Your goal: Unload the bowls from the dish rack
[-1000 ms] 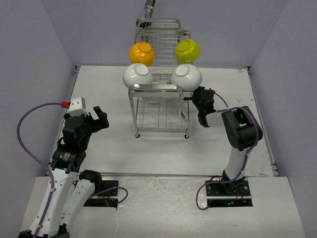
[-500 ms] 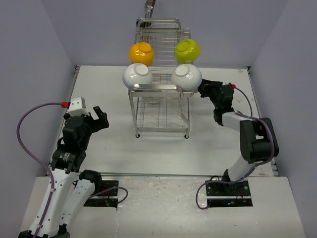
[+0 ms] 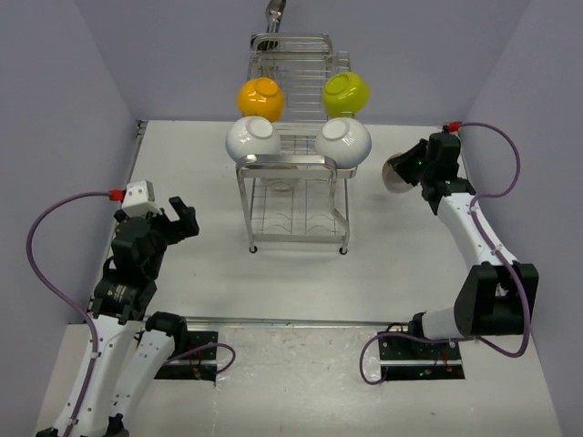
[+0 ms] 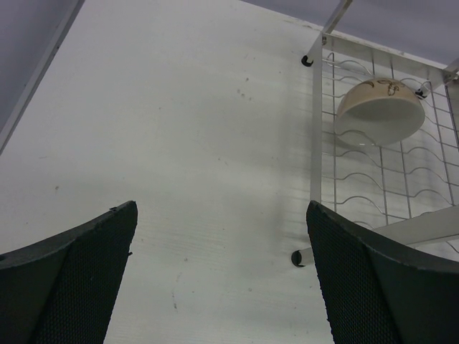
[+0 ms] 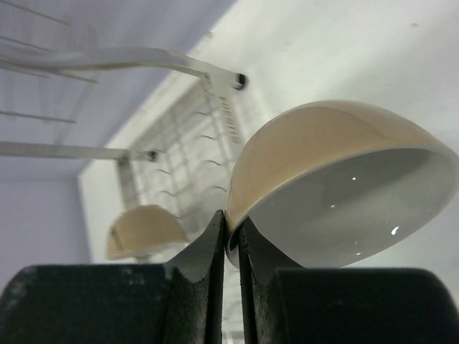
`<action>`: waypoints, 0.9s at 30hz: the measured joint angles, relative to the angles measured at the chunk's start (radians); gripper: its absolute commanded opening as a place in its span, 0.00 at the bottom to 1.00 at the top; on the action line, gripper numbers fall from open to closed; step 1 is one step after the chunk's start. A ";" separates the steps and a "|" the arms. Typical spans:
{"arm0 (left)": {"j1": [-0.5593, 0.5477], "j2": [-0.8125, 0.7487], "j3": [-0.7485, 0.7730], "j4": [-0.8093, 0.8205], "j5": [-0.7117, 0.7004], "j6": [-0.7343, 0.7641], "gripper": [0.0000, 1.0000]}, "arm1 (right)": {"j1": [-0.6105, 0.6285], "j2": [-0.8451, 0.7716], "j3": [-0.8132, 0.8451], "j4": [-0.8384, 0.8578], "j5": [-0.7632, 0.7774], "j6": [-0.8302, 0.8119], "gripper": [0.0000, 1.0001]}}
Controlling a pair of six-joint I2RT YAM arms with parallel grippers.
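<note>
The chrome wire dish rack (image 3: pixel 293 196) stands at the table's middle back. On its top hang an orange-yellow bowl (image 3: pixel 260 98), a lime green bowl (image 3: pixel 346 92) and two white bowls (image 3: pixel 252 139) (image 3: pixel 345 139). One more bowl (image 4: pixel 380 107) stands tilted on its side on the lower tier, also seen in the right wrist view (image 5: pixel 143 231). My right gripper (image 3: pixel 414 168) (image 5: pixel 231 231) is shut on the rim of a beige-backed, white-lined bowl (image 3: pixel 397 173) (image 5: pixel 344 193), held right of the rack above the table. My left gripper (image 3: pixel 175 223) (image 4: pixel 221 209) is open and empty, left of the rack.
The rack's slim legs (image 4: pixel 300 256) stand on the white table (image 3: pixel 209 264). Purple walls close in the back and both sides. A metal strip (image 3: pixel 301 320) runs along the table's near edge by the arm bases.
My right arm has swung right and back, away from the rack's side, carrying the bowl out with it. The left arm has barely moved.
</note>
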 measured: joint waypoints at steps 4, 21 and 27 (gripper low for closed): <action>0.000 -0.011 0.000 0.000 0.000 0.000 1.00 | 0.000 0.035 0.077 -0.222 0.066 -0.191 0.00; 0.000 -0.030 0.000 0.000 0.000 0.000 1.00 | 0.106 0.367 0.242 -0.678 0.358 -0.499 0.00; 0.000 -0.030 0.000 0.000 0.000 0.000 1.00 | 0.136 0.443 0.301 -0.696 0.393 -0.518 0.12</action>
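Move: The bare table to the right of the dish rack, where the held bowl is headed, lies about 9 cm back, 8 cm right and 21 cm below the right hand. The rack's front right foot is roughly 19 cm back, 12 cm left and as low; the right white bowl sits about 4 cm ahead, 15 cm left and 8 cm up. From the left hand that table spot is some 10 cm ahead, 60 cm right, 22 cm below. Still pinching the bowl's rim, the right hand sinks some 16 cm and back towards the table, tipping down. ##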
